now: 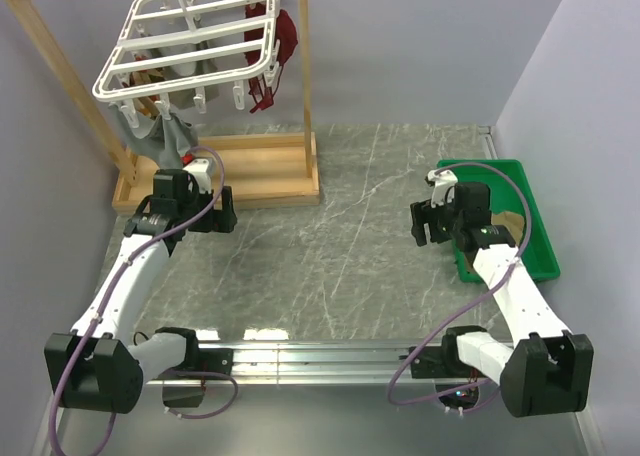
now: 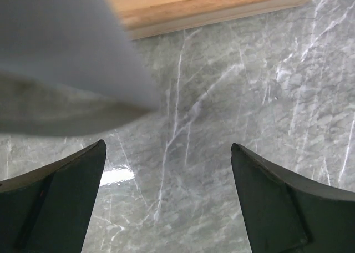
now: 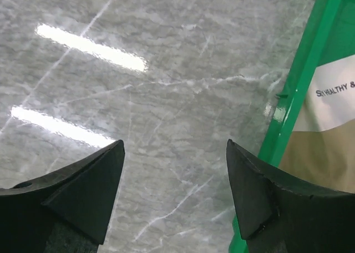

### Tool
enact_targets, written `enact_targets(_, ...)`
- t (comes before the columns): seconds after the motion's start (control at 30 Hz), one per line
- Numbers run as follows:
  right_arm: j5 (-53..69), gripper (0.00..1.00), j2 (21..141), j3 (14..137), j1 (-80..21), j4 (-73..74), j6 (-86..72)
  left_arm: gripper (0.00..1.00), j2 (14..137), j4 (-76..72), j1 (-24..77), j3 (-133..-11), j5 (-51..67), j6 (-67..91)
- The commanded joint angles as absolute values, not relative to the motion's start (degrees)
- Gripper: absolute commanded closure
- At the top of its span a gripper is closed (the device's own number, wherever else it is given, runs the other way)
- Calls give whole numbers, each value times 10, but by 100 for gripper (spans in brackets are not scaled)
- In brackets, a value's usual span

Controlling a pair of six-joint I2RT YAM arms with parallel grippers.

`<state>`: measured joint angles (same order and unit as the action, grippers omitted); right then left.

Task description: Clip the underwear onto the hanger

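Note:
The white grid hanger (image 1: 190,51) hangs by its hook from the wooden stand at the far left. Tan underwear with a white printed band (image 3: 324,147) lies in the green tray (image 3: 299,86) at the right, and shows as a tan patch in the top view (image 1: 515,224). My right gripper (image 1: 428,224) is open and empty above the table, just left of the tray's rim; its fingertips frame bare marble in the right wrist view (image 3: 175,147). My left gripper (image 1: 215,216) is open and empty above the table (image 2: 168,153), in front of the stand's base.
The wooden stand (image 1: 255,166) stands on its base at the far left. A grey garment (image 1: 165,131) and a dark red garment (image 1: 285,36) hang from the hanger. The grey cloth (image 2: 55,59) hangs blurred close to my left wrist camera. Walls close in the far and right sides.

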<state>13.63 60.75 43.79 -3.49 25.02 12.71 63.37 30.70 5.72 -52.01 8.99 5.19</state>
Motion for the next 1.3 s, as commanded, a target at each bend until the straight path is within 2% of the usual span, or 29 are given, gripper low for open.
enact_targets(0.0,115,19,619,470,-25,254,152,1,608,286,59,-524,112,53)
enact_targets(0.33,124,19,726,575,130,274,199,1,603,291,59,-546,163,33)
enact_targets(0.73,21,19,954,656,168,284,247,1,607,294,59,-558,172,31)
enact_targets(0.87,12,23,1007,671,169,287,248,1,606,294,59,-559,166,27)
enact_targets(0.9,10,26,1019,672,170,286,247,1,606,295,59,-559,165,27)
enact_targets(0.93,10,37,1023,678,175,291,244,1,606,295,59,-559,164,27)
enact_targets(1.0,25,51,1023,689,181,303,231,1,604,294,58,-557,163,25)
enact_targets(1.03,33,69,1020,706,191,322,219,1,602,293,59,-556,164,25)
enact_targets(1.13,89,97,981,734,201,356,204,1,599,290,59,-555,175,24)
enact_targets(1.17,121,100,950,742,201,366,194,1,599,289,59,-555,180,22)
enact_targets(1.27,177,100,880,745,197,375,170,1,599,285,59,-557,194,18)
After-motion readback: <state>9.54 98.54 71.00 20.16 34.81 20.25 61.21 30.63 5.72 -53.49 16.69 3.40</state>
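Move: The beige underwear lies in the green box about 18 cm to the right of the right hand, some 4 cm farther out and 12 cm lower. The box's middle is about 20 cm to the right and 6 cm ahead, with its left wall roughly 7 cm to the right and 6 cm ahead. From the left hand, the underwear is some 64 cm to the right, 3 cm ahead and 15 cm below. The underwear is reached by the open right hand swinging right and slightly forward over the box's left wall, then dropping about 12 cm while the fingers tip some 25 degrees steeper. They shut, pinching the cloth by its white printed band, and lift about 5 cm. The empty left hand rises about 3 cm and edges right, fingers still open. ##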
